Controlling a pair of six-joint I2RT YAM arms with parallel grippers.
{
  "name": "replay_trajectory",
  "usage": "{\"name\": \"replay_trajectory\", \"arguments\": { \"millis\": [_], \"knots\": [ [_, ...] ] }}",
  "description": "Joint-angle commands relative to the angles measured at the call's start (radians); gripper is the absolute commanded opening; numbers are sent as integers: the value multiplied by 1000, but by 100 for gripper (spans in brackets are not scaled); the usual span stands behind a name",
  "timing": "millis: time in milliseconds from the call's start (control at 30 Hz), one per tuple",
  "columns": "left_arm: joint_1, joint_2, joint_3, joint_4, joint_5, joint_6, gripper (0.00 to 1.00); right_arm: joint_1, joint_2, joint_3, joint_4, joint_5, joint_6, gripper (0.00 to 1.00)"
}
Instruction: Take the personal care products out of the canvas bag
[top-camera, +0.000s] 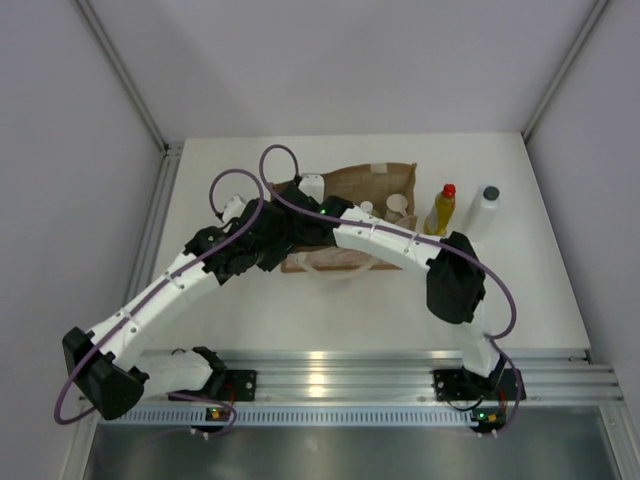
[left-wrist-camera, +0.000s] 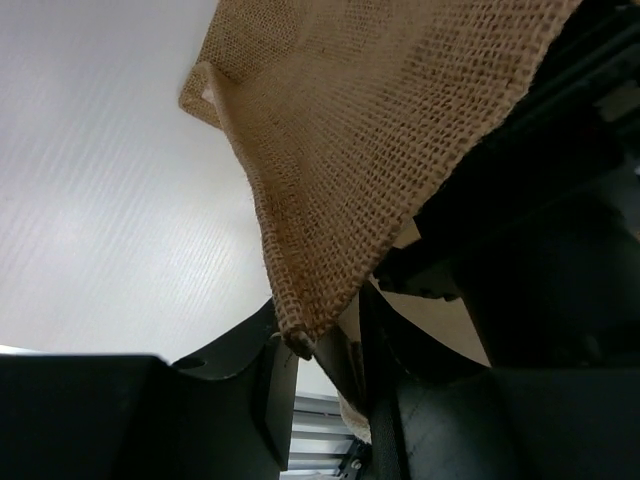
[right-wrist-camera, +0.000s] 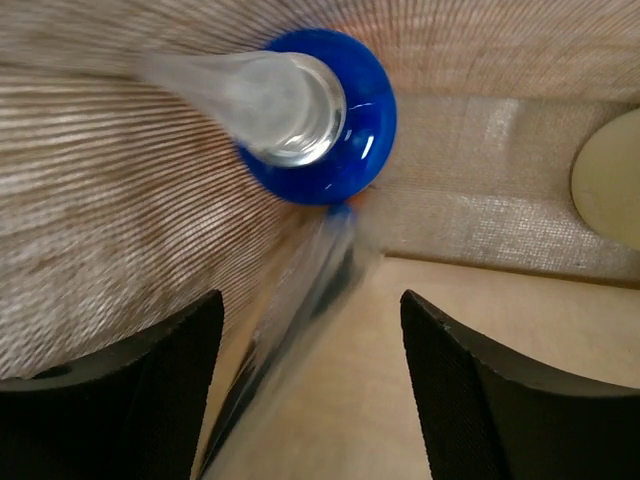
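The tan canvas bag (top-camera: 385, 185) stands at the back of the table, its mouth facing up. My left gripper (left-wrist-camera: 315, 345) is shut on the bag's woven edge (left-wrist-camera: 300, 335) and holds it lifted. My right gripper (right-wrist-camera: 310, 335) is inside the bag, open, with nothing between its fingers (right-wrist-camera: 150, 375). Just ahead of it stands the orange bottle's blue top (right-wrist-camera: 355, 150) with its clear cap (right-wrist-camera: 290, 105); the orange body is hidden. Outside, right of the bag, stand the yellow bottle with red cap (top-camera: 440, 211) and the tall white bottle with grey cap (top-camera: 482, 214).
A pale round cap (right-wrist-camera: 610, 190) shows at the right inside the bag. Two white caps (top-camera: 397, 205) peek out in the top view. A cream loop handle (top-camera: 330, 268) hangs at the bag's near side. Both arms cross over the bag's left end.
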Motion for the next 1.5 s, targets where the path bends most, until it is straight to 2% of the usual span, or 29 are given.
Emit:
{"name": "replay_trajectory", "arguments": {
  "millis": [0, 100, 267, 300, 367, 400, 500, 733, 1133, 1467],
  "knots": [
    [1, 0, 36, -1, -9, 9, 35, 3, 16, 21, -12, 22, -9, 69],
    [1, 0, 38, -3, -9, 12, 35, -3, 22, 11, -12, 41, -23, 63],
    [1, 0, 48, -3, -12, 27, 36, -8, 5, -13, -9, 65, -32, 33],
    [3, 3, 51, -3, -12, 29, 36, -8, -1, -15, -9, 70, -40, 24],
    [3, 3, 58, -3, -14, 32, 36, -8, -18, -10, -10, 84, -57, 18],
    [3, 6, 59, -3, -14, 33, 36, -8, -24, -7, -10, 88, -78, 10],
    [4, 4, 61, -4, -14, 38, 36, -9, -65, 7, -9, 84, -133, 0],
    [7, 9, 59, -3, -8, 41, 36, -35, -197, 34, -10, 36, -307, 0],
    [9, 49, 78, -4, 9, 56, 36, -101, -450, -39, -10, -77, -373, 0],
    [9, 75, 88, -3, 24, 61, 36, -132, -582, -72, -12, -48, -428, 0]
  ]
}}
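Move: The clear pouch stands almost under the right hand, its upper part already between the open fingers, its middle some 4 cm below and 1 cm ahead. Just beyond is the blue-capped bottle, about 5 cm ahead and 1 cm left; the green pump bottle stands roughly 13 cm right and 3 cm ahead, the white-topped bottle 21 cm right and 5 cm ahead. From the left hand, the pouch is around 5 cm ahead, 4 cm right and 8 cm lower. The clear pouch gets pinched by its upper part as the right hand sinks another 1.5 cm and shuts its fingers, easing a little right. The hand then draws it steeply up, about 19 cm, while swinging some 10 cm right towards the green pump bottle's side, fingertips tilting up and outward about 20 degrees. The left hand keeps its grip on the canvas bag's near-left rim, almost still. ##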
